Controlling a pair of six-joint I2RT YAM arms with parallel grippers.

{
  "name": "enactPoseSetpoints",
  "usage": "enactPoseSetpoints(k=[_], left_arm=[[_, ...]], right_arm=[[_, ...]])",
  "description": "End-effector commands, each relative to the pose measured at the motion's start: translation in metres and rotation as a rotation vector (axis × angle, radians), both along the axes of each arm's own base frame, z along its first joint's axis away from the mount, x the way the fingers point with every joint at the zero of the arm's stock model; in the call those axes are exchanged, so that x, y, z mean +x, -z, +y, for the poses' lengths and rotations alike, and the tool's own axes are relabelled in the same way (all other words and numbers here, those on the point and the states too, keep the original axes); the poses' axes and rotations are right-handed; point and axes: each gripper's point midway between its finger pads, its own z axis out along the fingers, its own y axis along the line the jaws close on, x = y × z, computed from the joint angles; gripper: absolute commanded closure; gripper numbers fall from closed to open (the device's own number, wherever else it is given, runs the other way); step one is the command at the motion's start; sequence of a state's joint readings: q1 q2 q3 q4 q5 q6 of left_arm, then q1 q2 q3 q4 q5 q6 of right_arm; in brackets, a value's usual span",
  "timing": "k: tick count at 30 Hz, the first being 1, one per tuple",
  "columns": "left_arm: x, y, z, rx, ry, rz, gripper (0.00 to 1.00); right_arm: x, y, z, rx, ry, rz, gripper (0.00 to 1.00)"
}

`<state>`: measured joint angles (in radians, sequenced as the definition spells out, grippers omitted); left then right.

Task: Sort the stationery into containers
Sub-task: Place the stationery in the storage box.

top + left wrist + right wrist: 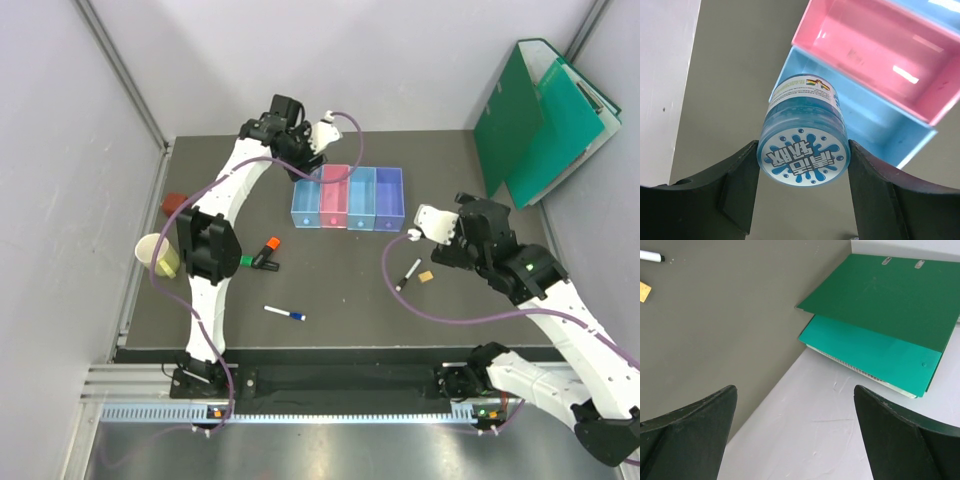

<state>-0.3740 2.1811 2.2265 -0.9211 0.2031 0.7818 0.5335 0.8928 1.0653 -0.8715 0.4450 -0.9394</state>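
My left gripper (305, 160) is shut on the blue round jar (802, 135), gripping it by its sides. It holds the jar in the air just behind the left light blue bin (875, 125), beside the pink bin (880, 50). The four joined containers (346, 200) stand in a row mid-table. On the mat lie an orange-and-black highlighter (268, 247), a green highlighter (250, 261), a white pen with a blue cap (285, 314), a black-and-white marker (408, 274) and a tan eraser (425, 276). My right gripper (795, 405) stands open and empty above the mat's right edge.
Green folders (545, 115) lean against the back right wall and also show in the right wrist view (880, 305). A pale yellow cup (160, 255) and a red-brown object (174, 204) sit at the mat's left edge. Purple cables trail from both wrists.
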Motion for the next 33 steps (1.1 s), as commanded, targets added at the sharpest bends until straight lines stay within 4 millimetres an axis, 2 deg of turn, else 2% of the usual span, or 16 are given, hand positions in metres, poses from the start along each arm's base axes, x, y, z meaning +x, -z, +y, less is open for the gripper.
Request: enactPoseSetpoints(k=[1,8,13,24,28,29,32,33], left_arm=[[0.024,-0.002,0.008,0.007,-0.001,-0.078,1.0],[0.027,0.022,0.005,0.009,0.014,-0.043,1.0],[0.028,0.02,-0.002,-0.019,0.023,-0.045,1.0],[0.018,0.051,-0.006,-0.002,0.041,0.021,1.0],[0.018,0.056,-0.011,-0.007,0.043,0.021,0.99],[0.018,0.058,-0.013,-0.009,0.041,0.023,0.97],[0.02,0.059,-0.016,-0.014,0.039,0.017,0.76],[0.02,0.059,-0.016,-0.015,0.036,0.016,0.6]], right_arm=[[0.002,-0.006,0.001,0.05,0.012,-0.041,0.0],[0.003,-0.004,0.001,0.055,0.018,-0.036,0.0],[0.003,0.0,0.0,0.051,0.019,-0.03,0.0],[0.007,0.0,0.004,0.058,0.011,-0.032,0.0],[0.007,-0.001,0.004,0.059,0.012,-0.032,0.0],[0.006,0.0,0.004,0.058,0.012,-0.03,0.0],[0.006,-0.001,0.003,0.059,0.013,-0.031,0.01],[0.006,-0.001,0.004,0.061,0.012,-0.032,0.0]])
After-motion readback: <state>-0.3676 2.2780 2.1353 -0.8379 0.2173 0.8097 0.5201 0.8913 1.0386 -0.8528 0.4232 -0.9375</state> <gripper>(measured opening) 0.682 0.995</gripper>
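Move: The left gripper holds the blue jar by its lid. The light blue compartment at the left end of the storage box lies about 13 cm below that hand, roughly 1 cm back and 1 cm to its right. The pink compartment is next to it, 7 cm farther right, and the orange-capped marker lies some 13 cm back and 9 cm left of the hand. From the right hand, the light blue compartment is roughly 20 cm ahead, 29 cm left and 20 cm below. Lower the left gripper about 7.5 cm and feed the jar base first into the leftmost light blue compartment, keeping the hold on its lid. Swing barely 2 cm forward and left early in the descent, then ease back and right as you sink, tipping the fingers some 5 degrees more steeply down. ##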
